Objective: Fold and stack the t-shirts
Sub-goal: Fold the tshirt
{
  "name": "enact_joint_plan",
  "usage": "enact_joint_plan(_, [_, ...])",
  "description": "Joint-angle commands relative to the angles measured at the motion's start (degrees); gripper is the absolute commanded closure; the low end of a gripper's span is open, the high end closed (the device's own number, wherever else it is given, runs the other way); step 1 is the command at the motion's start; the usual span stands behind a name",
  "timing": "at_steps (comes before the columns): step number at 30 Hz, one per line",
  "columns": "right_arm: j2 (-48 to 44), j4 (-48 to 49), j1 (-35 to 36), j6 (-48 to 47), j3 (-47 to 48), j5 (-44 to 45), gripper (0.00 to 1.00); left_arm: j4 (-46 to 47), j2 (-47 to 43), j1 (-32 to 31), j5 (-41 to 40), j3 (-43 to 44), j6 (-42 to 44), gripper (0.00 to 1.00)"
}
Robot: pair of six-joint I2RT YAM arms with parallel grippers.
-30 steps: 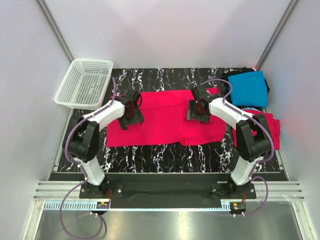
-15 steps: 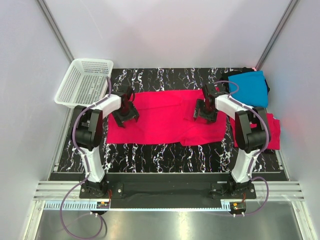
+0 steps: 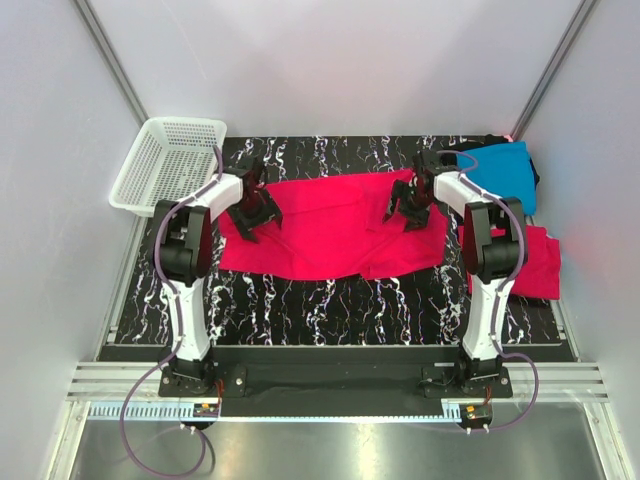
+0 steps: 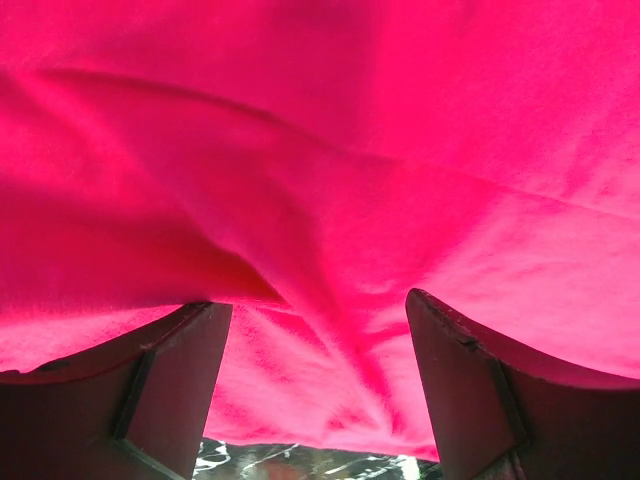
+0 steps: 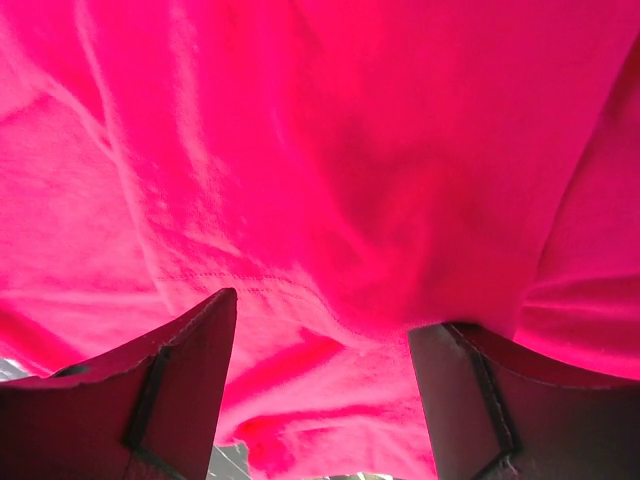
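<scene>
A bright pinkish-red t-shirt [image 3: 330, 225] lies spread across the middle of the black marbled table [image 3: 330, 310]. My left gripper [image 3: 252, 212] sits on its left part and my right gripper [image 3: 408, 208] on its right part. In the left wrist view the gripper [image 4: 315, 390] is open, red cloth [image 4: 330, 180] fills the view and a fold lies over the left finger. In the right wrist view the gripper [image 5: 320, 390] is open over red cloth [image 5: 300, 150], which drapes over the right finger. A turquoise-blue t-shirt [image 3: 498, 175] lies on a black one [image 3: 468, 148] at the far right. A second red t-shirt [image 3: 535, 262] lies below them.
A white mesh basket [image 3: 168, 165] stands at the far left, partly off the table. Aluminium frame posts rise at both back corners. A strip of bare table runs along the near side, between the shirt and the arm bases.
Both grippers have moved toward the far edge. The red shirt's near hem has shifted away from the arm bases and now bows.
</scene>
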Motion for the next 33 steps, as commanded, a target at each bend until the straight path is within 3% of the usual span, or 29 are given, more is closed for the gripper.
enact_joint_plan(1, [5.10, -1.01, -1.47, -1.86, 6.70, -2.96, 0.25, 3.00, 6.19, 1.67, 3.43, 2.89, -0.03, 0.22])
enact_joint_plan(7, [12.74, -6.55, -2.53, -3.45, 19.27, -2.79, 0.25, 1.33, 11.91, 3.79, 4.48, 10.79, 0.41, 0.21])
enact_joint_plan(12, [11.71, -7.44, -2.53, -4.68, 19.20, 0.28, 0.27, 0.62, 11.57, 4.14, 3.70, 11.34, 1.73, 0.22])
enact_joint_plan(16, [3.11, -3.31, -2.53, -4.94, 12.53, 2.39, 0.27, 0.80, 5.78, 4.05, 0.54, 4.42, 1.65, 0.22])
enact_joint_plan(22, [-12.71, -0.93, -2.53, -4.68, 4.88, 4.07, 0.25, 3.52, -10.74, 3.70, -2.46, -10.36, -1.08, 0.22])
enact_joint_plan(26, [-18.18, -1.10, -2.44, -4.15, 0.75, 1.27, 0.23, 3.79, -18.57, 2.04, -4.63, -19.23, -1.61, 0.22])
enact_joint_plan(33, [-24.42, -1.28, -2.27, -3.80, -5.32, 1.26, 0.23, 3.79, -27.63, -0.51, -5.71, -24.43, -0.03, 0.22])
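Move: The flattened red t-shirt lies under both open hands, its middle about 21 cm right and 2 cm back of the left hand, and some 19 cm left and 6 cm back of the right. The white basket sits roughly 26 cm left and 14 cm ahead of the left hand. From the right hand, the blue folded shirt is about 27 cm right and 8 cm ahead, and the red folded shirt 32 cm right and 14 cm back. Both open hands push the t-shirt forward about 5 cm, then draw back, the right lifting 15 cm clear. ##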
